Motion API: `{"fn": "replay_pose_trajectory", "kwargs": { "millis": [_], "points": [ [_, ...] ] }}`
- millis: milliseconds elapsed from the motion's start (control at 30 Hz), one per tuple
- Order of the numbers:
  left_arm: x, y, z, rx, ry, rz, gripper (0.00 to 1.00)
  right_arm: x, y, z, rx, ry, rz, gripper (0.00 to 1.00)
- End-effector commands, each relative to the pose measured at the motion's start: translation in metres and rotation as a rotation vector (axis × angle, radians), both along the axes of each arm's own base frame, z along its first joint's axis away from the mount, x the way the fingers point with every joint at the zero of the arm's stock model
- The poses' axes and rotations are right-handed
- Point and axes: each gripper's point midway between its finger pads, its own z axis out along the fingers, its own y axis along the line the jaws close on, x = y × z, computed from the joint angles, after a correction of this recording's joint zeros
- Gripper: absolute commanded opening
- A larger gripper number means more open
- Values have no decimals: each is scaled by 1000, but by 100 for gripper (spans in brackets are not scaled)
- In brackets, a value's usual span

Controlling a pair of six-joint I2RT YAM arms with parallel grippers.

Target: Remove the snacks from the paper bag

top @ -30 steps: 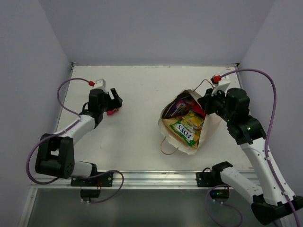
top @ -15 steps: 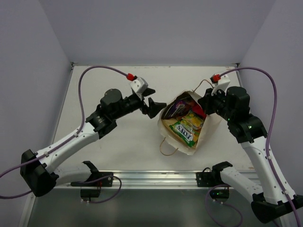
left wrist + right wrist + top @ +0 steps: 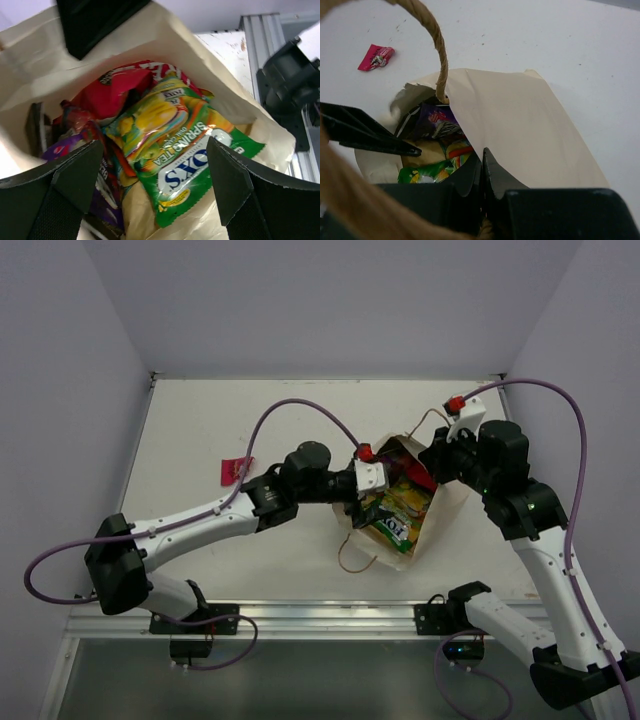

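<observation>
The cream paper bag (image 3: pixel 440 502) lies tipped on the table, mouth toward the left arm. My right gripper (image 3: pixel 482 153) is shut on the bag's upper rim beside a brown cord handle (image 3: pixel 438 46) and holds the mouth up. My left gripper (image 3: pixel 155 149) is open at the mouth, its fingers (image 3: pixel 65 190) either side of a green-yellow snack packet (image 3: pixel 175 150) and touching nothing. A red packet (image 3: pixel 120 92) and a purple packet (image 3: pixel 437 122) lie deeper inside. One pink packet (image 3: pixel 235 470) lies out on the table to the left.
The second cord handle (image 3: pixel 355 555) loops out on the table in front of the bag. The aluminium rail (image 3: pixel 330 615) with both arm bases runs along the near edge. Grey walls close in the table at left, back and right.
The left arm has swung from the far left, where the pink packet now lies, across to the bag's mouth with its jaws open. The right arm and the bag have stayed put.
</observation>
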Motion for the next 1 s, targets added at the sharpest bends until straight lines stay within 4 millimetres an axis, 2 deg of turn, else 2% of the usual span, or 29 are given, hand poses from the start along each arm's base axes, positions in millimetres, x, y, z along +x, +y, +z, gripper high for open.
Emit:
{"fn": "replay_pose_trajectory", "kwargs": {
  "millis": [0, 67, 200, 233, 300, 333, 400, 533, 567, 733, 967],
  "points": [
    [-22, 1, -7, 40, -90, -93, 92, -4, 6, 39, 53, -101, 34, 4],
    [-27, 0, -17, 76, -97, -101, 92, -4, 6, 38, 53, -100, 37, 4],
    [-31, -11, -20, 99, -115, -103, 91, -3, 7, 36, 53, -96, 38, 4],
    [-28, -15, -27, 117, -108, -81, 90, -3, 7, 37, 57, -95, 40, 4],
    [-30, -24, -31, 127, -75, -50, 91, -3, 9, 36, 61, -94, 43, 4],
    [-20, -28, -25, 123, -75, 13, 93, -3, 9, 35, 61, -94, 43, 4],
    [-19, -34, -33, 147, -31, 46, 94, -3, 9, 35, 61, -95, 43, 4],
    [-28, -26, -37, 160, -65, 12, 95, -5, 9, 35, 66, -95, 50, 4],
    [-29, -18, -40, 170, -90, 9, 95, -5, 10, 34, 67, -94, 51, 4],
    [-42, -11, -31, 161, -134, -63, 95, -6, 9, 32, 68, -97, 48, 4],
    [-49, -4, -54, 244, -140, -121, 94, -6, 8, 32, 68, -100, 47, 5]
  ]
}}
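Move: The green Fox's packet lies inside the tilted paper bag, about 4 cm back, 6 cm to the right and 9 cm below the open left hand. Around it, from the same hand, the purple packet is some 6 cm ahead, 1 cm right and 12 cm down, and the red packet 6 cm ahead, 9 cm right and 9 cm down. From the right hand, the Fox's packet is roughly 11 cm back, 6 cm left and 12 cm lower. Open left hand sinks 5 cm and draws back 4 cm towards Fox's packet; right keeps pinching bag rim. ##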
